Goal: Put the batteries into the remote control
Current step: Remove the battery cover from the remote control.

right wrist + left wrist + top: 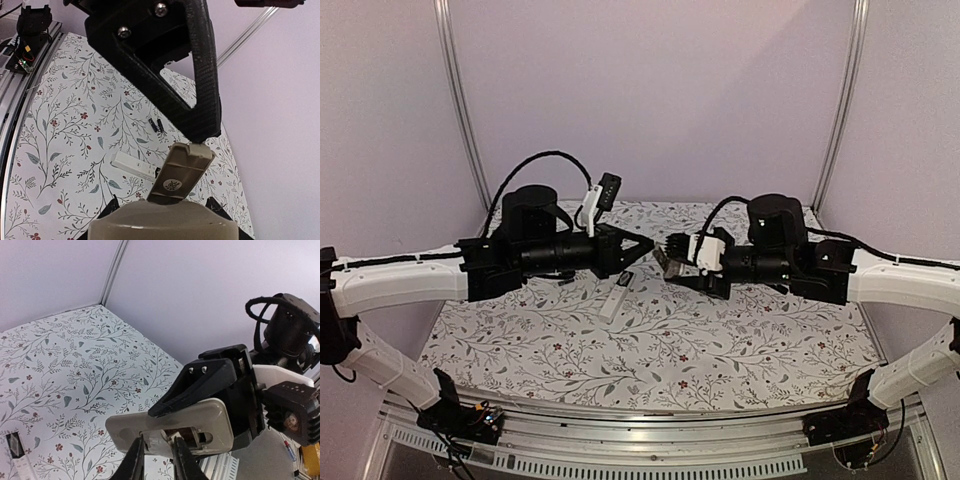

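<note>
My right gripper (672,262) is shut on the beige remote control (220,420), holding it above the table; one black finger (200,385) lies across its back. The battery cover (185,167) stands hinged up from the remote (160,225). My left gripper (157,457) meets it from the left, its narrow jaws part open at the cover's edge (155,444). Something dark (187,436) shows inside the open compartment. Two batteries (156,125), small dark cylinders, lie side by side on the floral table.
A slim white remote (617,297) lies on the floral cloth below both grippers, also in the right wrist view (132,165). Purple walls close the back and sides. An aluminium rail (620,440) runs along the near edge.
</note>
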Available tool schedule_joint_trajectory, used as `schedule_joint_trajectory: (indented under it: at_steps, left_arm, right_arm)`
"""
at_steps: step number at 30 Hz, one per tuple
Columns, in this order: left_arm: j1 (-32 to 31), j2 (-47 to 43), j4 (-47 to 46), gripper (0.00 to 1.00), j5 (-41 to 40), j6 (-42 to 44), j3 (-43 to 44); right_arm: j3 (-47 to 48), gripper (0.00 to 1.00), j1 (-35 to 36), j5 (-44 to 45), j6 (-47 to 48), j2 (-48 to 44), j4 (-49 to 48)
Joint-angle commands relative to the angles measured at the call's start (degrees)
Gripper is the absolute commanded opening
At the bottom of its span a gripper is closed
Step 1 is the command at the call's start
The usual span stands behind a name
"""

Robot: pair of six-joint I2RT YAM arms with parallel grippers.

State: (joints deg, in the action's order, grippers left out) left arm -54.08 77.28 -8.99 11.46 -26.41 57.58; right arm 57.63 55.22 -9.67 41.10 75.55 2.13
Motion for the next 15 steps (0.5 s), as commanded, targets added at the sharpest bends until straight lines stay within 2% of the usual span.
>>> schedule_joint_trajectory:
  at_steps: [1, 9, 15]
  left_arm:
    - [2.00, 3.19, -2.45, 0.20, 2.14, -0.72, -3.70]
    - [5.38, 11.64, -9.37, 0.20, 5.72, -1.92, -8.48]
    - [7.56, 21.09, -13.53, 0.20, 10.13, -3.57, -8.95]
  right_arm:
    - [-2.44, 0.06, 0.42, 1.65, -2.30, -1.48, -2.22]
    - [-6.42, 0.06, -1.33, 3.84, -5.48, 1.89, 1.22]
    - [-8.11, 0.05, -2.53, 4.17, -7.14, 7.87, 0.64]
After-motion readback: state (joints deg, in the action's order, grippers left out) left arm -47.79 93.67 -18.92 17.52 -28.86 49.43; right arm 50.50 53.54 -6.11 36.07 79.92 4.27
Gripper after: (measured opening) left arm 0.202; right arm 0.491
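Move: The battery cover is already tipped out of the remote control, right at the left fingertips, about 2 cm to the left hand's right, 1 cm back and 1 cm below. The right hand still grips the remote control, its middle some 5 cm right, 3 cm back and 2 cm below the left hand. A white remote lies roughly 10 cm ahead, 8 cm left and 25 cm below the left hand. From the right hand the cover is about 3 cm left, 2 cm ahead, 1 cm up. The left hand, slightly open, drops about 15 cm towards the table while the right lowers the gripped remote 10 cm. ##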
